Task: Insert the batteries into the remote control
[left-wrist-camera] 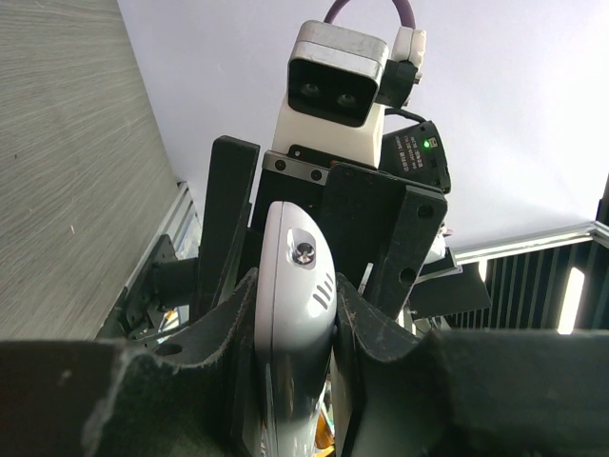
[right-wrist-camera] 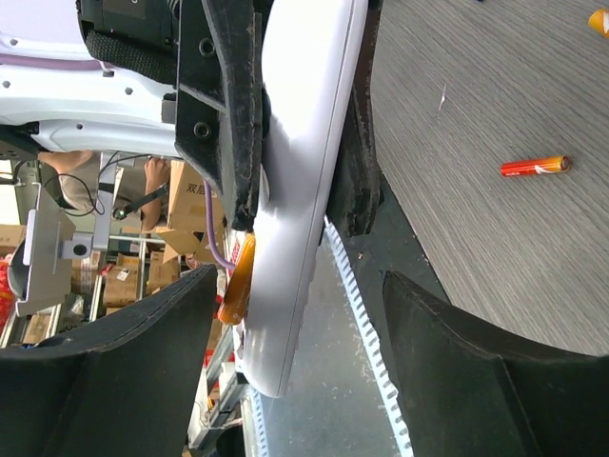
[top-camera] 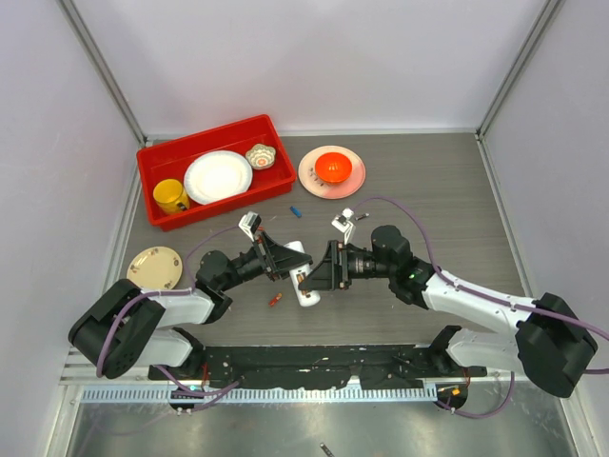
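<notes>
My left gripper (top-camera: pixel 293 269) is shut on the remote control (top-camera: pixel 307 296), a slim white bar held above the table. In the left wrist view its pads (left-wrist-camera: pixel 228 324) clamp the remote control (left-wrist-camera: pixel 297 276) by its two sides. My right gripper (top-camera: pixel 320 273) faces it, open. In the right wrist view the remote control's (right-wrist-camera: pixel 303 190) rounded end lies between the spread fingers (right-wrist-camera: pixel 133 362), touching neither. An orange battery (right-wrist-camera: pixel 236 282) sticks out of the remote's far side. Another orange-red battery (right-wrist-camera: pixel 535 167) lies on the table (top-camera: pixel 274 301). A blue battery (top-camera: pixel 296 211) lies further back.
At the back left is a red bin (top-camera: pixel 157 160) with a white plate, a yellow mug and a small bowl. A pink plate (top-camera: pixel 310 175) carries an orange-red bowl at back centre. A small yellow plate (top-camera: pixel 155 267) lies at the left. Grey walls close three sides.
</notes>
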Motion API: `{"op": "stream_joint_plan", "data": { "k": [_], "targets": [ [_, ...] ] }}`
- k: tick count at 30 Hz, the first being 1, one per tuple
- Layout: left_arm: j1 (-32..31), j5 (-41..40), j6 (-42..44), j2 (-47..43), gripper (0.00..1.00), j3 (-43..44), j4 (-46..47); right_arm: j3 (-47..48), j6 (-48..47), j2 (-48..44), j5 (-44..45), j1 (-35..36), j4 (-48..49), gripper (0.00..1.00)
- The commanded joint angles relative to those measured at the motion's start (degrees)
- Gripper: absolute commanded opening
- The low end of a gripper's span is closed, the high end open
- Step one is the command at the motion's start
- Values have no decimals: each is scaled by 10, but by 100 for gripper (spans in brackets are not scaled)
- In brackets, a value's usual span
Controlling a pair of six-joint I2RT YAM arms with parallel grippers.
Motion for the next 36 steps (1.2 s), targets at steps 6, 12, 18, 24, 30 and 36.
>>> {"op": "stream_joint_plan", "data": {
  "k": [6, 12, 18, 24, 30, 36],
  "targets": [
    [-4, 4, 3, -3, 0, 17, 147, 20, 12, 11, -15, 3, 43, 73],
    [-5, 2, 4, -5, 0, 18, 147, 19, 18, 16, -18, 3, 49, 72],
    [-6, 2, 4, -7, 0, 19, 147, 16, 20, 22, -21, 3, 48, 67],
    [-6, 2, 4, -10, 0, 20, 147, 19, 23, 35, -21, 8, 46, 61],
    [-9, 0, 5, -17, 0, 19, 147, 20, 26, 44, -11, 10, 44, 48],
    [-9, -1, 5, -24, 0, 18, 147, 24, 28, 51, -1, 18, 43, 33]
  ]
}}
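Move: The orange battery propped in the remote's open bay lies about 2 cm to the left of my right hand and 1 cm above it. The middle of the remote control is some 3 cm ahead and 2 cm left, at my hand's height. A red battery on the table lies roughly 8 cm left, 1 cm ahead and 17 cm below. From my left hand, which grips the remote, the orange battery is about 5 cm back and 1 cm right, level. I close my right fingers from wide open to about half that gap, slowly and then faster, around the remote's lower end. Meanwhile the hand eases about 1 cm left, farther over the remote. They come to pinch the orange battery and the shell together, one finger on the battery's side, the other against the remote's opposite face. My left hand keeps its grip and holds the remote all but still. ##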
